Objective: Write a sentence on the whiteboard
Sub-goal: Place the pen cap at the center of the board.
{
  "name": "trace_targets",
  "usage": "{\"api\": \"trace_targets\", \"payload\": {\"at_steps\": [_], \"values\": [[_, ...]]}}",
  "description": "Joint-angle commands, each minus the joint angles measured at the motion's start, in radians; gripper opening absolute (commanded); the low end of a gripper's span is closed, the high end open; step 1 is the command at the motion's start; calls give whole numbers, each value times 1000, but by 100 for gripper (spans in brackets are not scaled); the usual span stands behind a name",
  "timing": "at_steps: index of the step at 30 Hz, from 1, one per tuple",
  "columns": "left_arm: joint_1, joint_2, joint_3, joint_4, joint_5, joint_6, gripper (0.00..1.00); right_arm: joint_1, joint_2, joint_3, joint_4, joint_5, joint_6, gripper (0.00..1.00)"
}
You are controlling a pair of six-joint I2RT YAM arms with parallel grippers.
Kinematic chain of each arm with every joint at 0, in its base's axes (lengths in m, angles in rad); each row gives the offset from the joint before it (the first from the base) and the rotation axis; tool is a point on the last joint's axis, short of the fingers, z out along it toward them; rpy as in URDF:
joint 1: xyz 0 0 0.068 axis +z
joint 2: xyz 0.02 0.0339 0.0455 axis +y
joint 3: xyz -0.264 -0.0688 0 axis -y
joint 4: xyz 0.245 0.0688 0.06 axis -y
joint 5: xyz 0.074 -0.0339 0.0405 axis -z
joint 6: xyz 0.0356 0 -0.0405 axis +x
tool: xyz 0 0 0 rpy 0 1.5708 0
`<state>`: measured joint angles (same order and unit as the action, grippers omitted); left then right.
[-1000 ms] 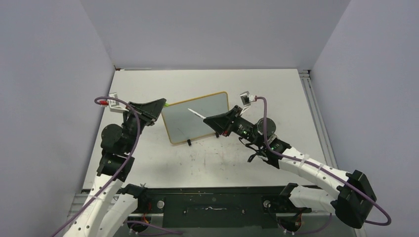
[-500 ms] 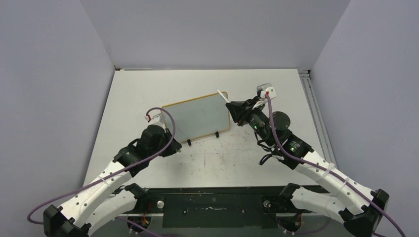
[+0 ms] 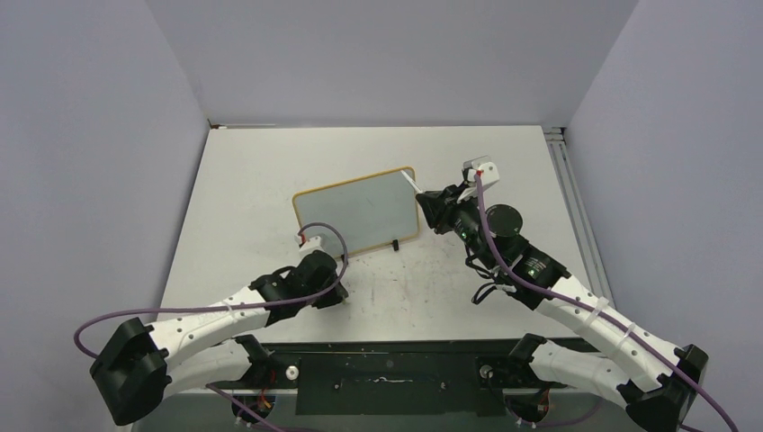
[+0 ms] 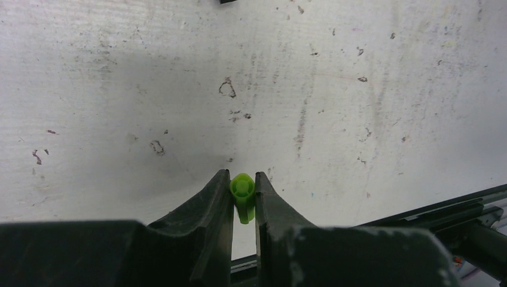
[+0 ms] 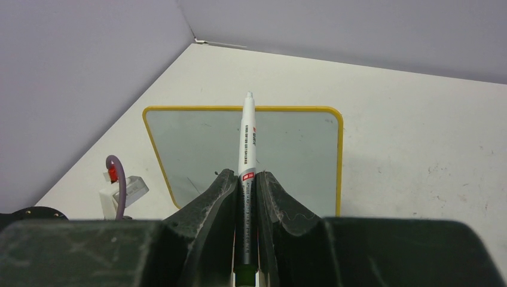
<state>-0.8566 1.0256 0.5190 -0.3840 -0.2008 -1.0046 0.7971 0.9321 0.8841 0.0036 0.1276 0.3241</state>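
Observation:
The whiteboard [image 3: 360,214] stands tilted mid-table, yellow-framed, its surface [image 5: 293,149] blank; no sentence shows on it. My right gripper [image 5: 245,174] is shut on a white marker [image 5: 247,137], uncapped, whose tip points at the board's top edge. In the top view that gripper [image 3: 430,203] hovers at the board's right edge, with the marker [image 3: 416,183] sticking out toward the corner. My left gripper [image 4: 242,176] is shut on a small green cap [image 4: 242,190], just above the bare table. From above, the left gripper [image 3: 335,297] sits in front of the board's near left corner.
Black stand feet [image 3: 396,245] hold the board's near edge. A black rail [image 4: 454,203] runs along the table's near edge, close to the left gripper. Grey walls enclose the table on three sides. The tabletop [image 4: 335,89] is scuffed and stained.
The left arm swung from the board's left edge down to the table in front of the board, still gripping the green cap. The right gripper carried the marker from over the board to its right edge.

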Motion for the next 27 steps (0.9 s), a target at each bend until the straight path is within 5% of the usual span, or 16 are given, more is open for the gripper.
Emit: {"api": "trace_targets", "payload": {"at_steps": [1, 19, 27], "values": [[-2, 11, -37, 111, 17, -25, 3, -4, -15, -6, 21, 15, -5, 5], [125, -74, -147, 153, 122, 39, 45, -3, 9, 4, 26, 4, 25, 5], [330, -197, 71, -96, 213, 263, 85, -3, -1, 0, 49, 3, 38, 5]]}}
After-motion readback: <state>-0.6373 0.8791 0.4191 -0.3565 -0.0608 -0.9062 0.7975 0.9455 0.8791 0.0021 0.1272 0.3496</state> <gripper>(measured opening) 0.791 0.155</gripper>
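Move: The left hand still holds the green pen cap; the spot on the bare table for the cap is about 4 cm below, 1 cm back and 1 cm left. The whiteboard's middle is some 25 cm ahead and 5 cm right, and its left black clip about 12 cm straight ahead. From the right hand, holding the pen, that spot is roughly 19 cm left, 9 cm back and 30 cm below. The left hand lowers the pen cap about 4 cm, opens wide, then rises forward-left, clear of the cap. ##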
